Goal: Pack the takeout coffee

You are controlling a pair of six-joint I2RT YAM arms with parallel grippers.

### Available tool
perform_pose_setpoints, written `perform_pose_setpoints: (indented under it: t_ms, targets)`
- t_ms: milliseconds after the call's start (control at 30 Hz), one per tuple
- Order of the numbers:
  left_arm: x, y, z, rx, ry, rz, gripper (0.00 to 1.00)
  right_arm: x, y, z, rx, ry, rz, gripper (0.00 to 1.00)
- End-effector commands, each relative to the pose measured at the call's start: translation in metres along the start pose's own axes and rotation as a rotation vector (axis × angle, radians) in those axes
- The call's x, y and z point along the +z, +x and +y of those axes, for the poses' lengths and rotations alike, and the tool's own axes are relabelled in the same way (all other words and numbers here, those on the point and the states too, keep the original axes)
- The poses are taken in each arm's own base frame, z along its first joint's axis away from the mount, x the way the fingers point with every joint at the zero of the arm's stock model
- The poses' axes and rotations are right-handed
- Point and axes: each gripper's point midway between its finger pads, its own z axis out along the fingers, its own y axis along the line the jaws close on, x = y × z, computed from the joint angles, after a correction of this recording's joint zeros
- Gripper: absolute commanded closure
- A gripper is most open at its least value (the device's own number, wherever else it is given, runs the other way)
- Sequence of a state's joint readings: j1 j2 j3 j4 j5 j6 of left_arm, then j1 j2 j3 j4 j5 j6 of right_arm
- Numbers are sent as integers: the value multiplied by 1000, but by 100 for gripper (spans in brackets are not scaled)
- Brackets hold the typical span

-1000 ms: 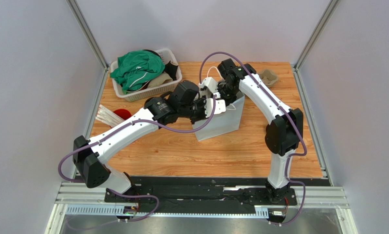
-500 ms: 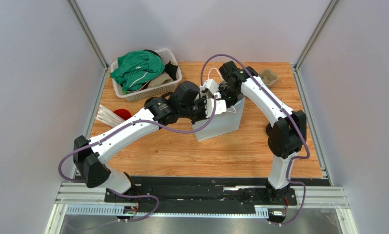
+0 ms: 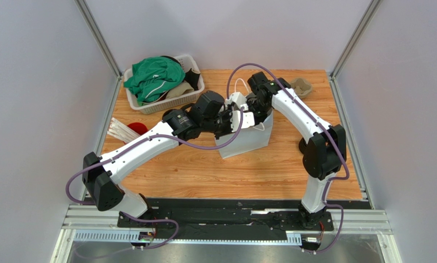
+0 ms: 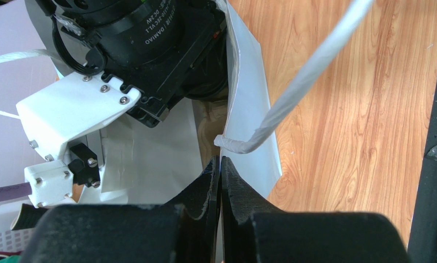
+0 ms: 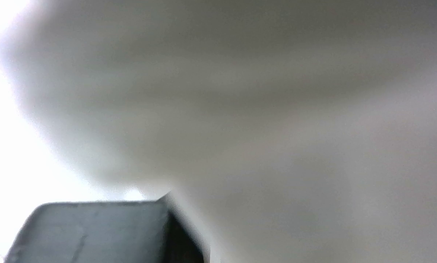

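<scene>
A white paper bag (image 3: 249, 140) stands open mid-table. My left gripper (image 3: 229, 121) is at its near-left rim; in the left wrist view the left gripper (image 4: 220, 160) is shut, pinching the thin edge of the bag (image 4: 248, 109) just below its twisted paper handle (image 4: 308, 71). My right gripper (image 3: 252, 114) reaches down into the bag's mouth. The right wrist view is filled by blurred white bag wall (image 5: 286, 109), with one dark finger (image 5: 94, 230) at the bottom left. That gripper most likely holds something thin, but what it holds is hidden. The takeout coffee is out of view.
A white basket (image 3: 149, 107) of green and dark cloth sits at the back left. A red cup with white straws (image 3: 128, 129) lies at the left edge. A brown pulp cup holder (image 3: 301, 86) is at the back right corner. Grey walls close three sides.
The right arm's elbow has swung slightly right and its wrist has sunk a little toward the bag. The left arm and the bag have stayed put.
</scene>
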State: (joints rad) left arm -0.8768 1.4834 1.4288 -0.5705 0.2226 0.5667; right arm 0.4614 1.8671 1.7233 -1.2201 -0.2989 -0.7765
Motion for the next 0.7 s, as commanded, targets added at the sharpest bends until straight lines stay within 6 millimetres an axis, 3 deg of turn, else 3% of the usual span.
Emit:
perform_pose_setpoints:
  t_ms: [0,133,333,500,633,667]
  targets:
    - [-4,-1,2,1,-10,14,90,24,71,32,67,-162,309,100]
    - [-5,0,2,0,-9,17,89,28,73,31,77,-163,317,100]
    - [-4,1,2,0,-8,18,88,15,57,21,73,-104,261,100]
    - [-3,0,2,0,-9,17,87,-9,38,14,57,-45,198,79]
    - [-3,0,2,0,-7,16,87,-23,33,13,48,-24,181,66]
    - [-3,0,2,0,-6,15,87,-26,32,13,47,-18,178,59]
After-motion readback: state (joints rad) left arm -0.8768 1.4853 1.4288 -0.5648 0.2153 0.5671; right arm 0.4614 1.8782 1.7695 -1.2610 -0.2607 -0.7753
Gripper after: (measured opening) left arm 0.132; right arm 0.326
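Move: The right hand, fingers down inside the paper bag, still holds the lidded cup about 5 cm below its hand point; the bag's middle is some 4 cm left, 2 cm back and 3 cm below. On the table, about 11 cm lower, the cup carrier lies roughly 15 cm ahead and 16 cm right, a black cup 4 cm back and 16 cm right. From the left hand at the bag's rim, the lidded cup is about 6 cm ahead, 9 cm right and 16 cm below. After settling slightly, the right fingers open about a third, letting go of the lidded cup, and rise 1 cm. ##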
